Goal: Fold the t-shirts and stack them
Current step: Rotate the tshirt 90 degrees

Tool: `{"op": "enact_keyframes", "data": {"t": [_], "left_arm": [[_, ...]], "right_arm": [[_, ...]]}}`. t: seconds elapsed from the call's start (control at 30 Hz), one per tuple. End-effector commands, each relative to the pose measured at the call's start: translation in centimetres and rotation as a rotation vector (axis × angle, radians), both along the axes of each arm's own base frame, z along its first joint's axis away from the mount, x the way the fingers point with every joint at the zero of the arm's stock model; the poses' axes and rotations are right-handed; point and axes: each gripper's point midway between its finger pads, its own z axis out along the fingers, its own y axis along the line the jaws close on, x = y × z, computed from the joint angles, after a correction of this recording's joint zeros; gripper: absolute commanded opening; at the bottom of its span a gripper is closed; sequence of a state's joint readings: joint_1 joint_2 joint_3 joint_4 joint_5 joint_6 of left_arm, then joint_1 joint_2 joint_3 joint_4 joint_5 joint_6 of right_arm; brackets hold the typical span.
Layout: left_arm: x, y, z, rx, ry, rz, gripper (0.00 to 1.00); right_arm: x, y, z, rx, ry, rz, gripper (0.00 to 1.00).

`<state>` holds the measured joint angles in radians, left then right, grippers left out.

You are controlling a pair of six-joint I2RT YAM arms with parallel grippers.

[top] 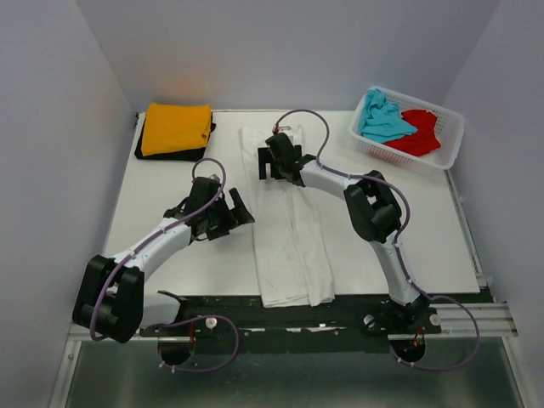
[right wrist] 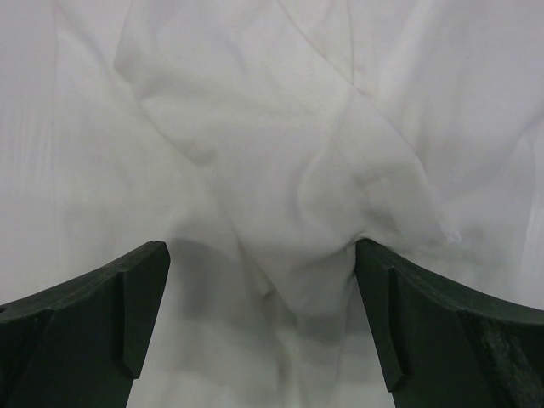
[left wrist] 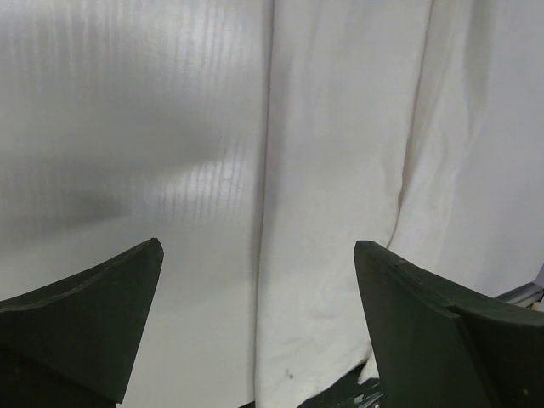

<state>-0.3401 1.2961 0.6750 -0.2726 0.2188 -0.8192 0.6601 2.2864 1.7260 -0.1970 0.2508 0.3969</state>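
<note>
The white t-shirt (top: 289, 229) lies in a long narrow strip down the middle of the table. My left gripper (top: 241, 209) is open beside its left edge; in the left wrist view the shirt (left wrist: 340, 212) lies between and beyond my fingers. My right gripper (top: 270, 161) is open over the shirt's far end, and the right wrist view shows rumpled white cloth (right wrist: 280, 170) between the fingers. The orange-yellow t-shirt (top: 176, 127) lies folded on the black t-shirt (top: 141, 150) at the far left. The turquoise t-shirt (top: 382, 117) and the red t-shirt (top: 421, 132) sit crumpled in the basket.
The white lattice basket (top: 450, 153) stands at the far right corner. The table's front edge carries a dark rail (top: 340, 316) with the arm bases. Grey walls close in the left, right and back.
</note>
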Motion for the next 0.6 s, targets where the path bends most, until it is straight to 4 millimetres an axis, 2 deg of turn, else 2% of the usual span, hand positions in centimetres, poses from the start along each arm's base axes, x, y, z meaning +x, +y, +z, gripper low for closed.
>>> {"op": "enact_keyframes", "data": {"t": [0.0, 0.07, 0.2, 0.3, 0.37, 0.43, 0.5, 0.57], "left_arm": [[0.0, 0.0, 2.1, 0.045, -0.12, -0.03, 0.99], [-0.5, -0.3, 1.8, 0.035, -0.112, -0.035, 0.99], [-0.9, -1.1, 1.6, 0.021, -0.095, -0.059, 0.99], [-1.4, -2.0, 1.6, 0.03, -0.087, -0.095, 0.99], [-2.3, -2.8, 1.5, 0.033, -0.065, -0.133, 0.99], [-3.5, -3.7, 1.0, 0.029, -0.035, -0.175, 0.99], [-5.1, -4.5, 0.1, 0.018, -0.003, -0.218, 0.99], [-6.4, -4.8, -0.7, 0.016, 0.03, -0.231, 0.99]], "right_arm": [[1.9, -6.0, -6.3, -0.169, 0.093, -0.207, 1.0], [2.7, -7.0, -7.2, -0.158, 0.119, -0.264, 1.0], [3.8, -6.9, -9.0, -0.128, 0.172, -0.338, 1.0], [4.5, -6.2, -8.6, -0.092, 0.175, -0.368, 1.0], [5.0, -5.6, -7.1, -0.059, 0.159, -0.364, 1.0], [5.4, -5.0, -4.4, -0.023, 0.132, -0.336, 1.0], [5.6, -4.0, -0.5, 0.034, 0.093, -0.281, 1.0], [5.3, -3.2, 4.5, 0.106, 0.035, -0.223, 1.0]]}}
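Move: The white t-shirt lies as a long strip running away from the robot. The right hand is on its far part, with the strip's far end about 13 cm ahead and 3 cm left, and its near end some 44 cm back and 5 cm right. The yellow folded stack is roughly 12 cm ahead and 35 cm left of that hand. The left hand hovers beside the strip, whose near end is about 23 cm back, 16 cm right and 5 cm below. With its open fingertips still pressed on the cloth, the right hand drags the t-shirt about 8 cm forward towards the table's far edge and some 3 cm right, turning about 15 degrees clockwise and easing to a stop. The left hand, also wide open, lifts a couple of centimetres, then sinks again while heading back and right, about 4 cm each way, towards the strip's near end. ##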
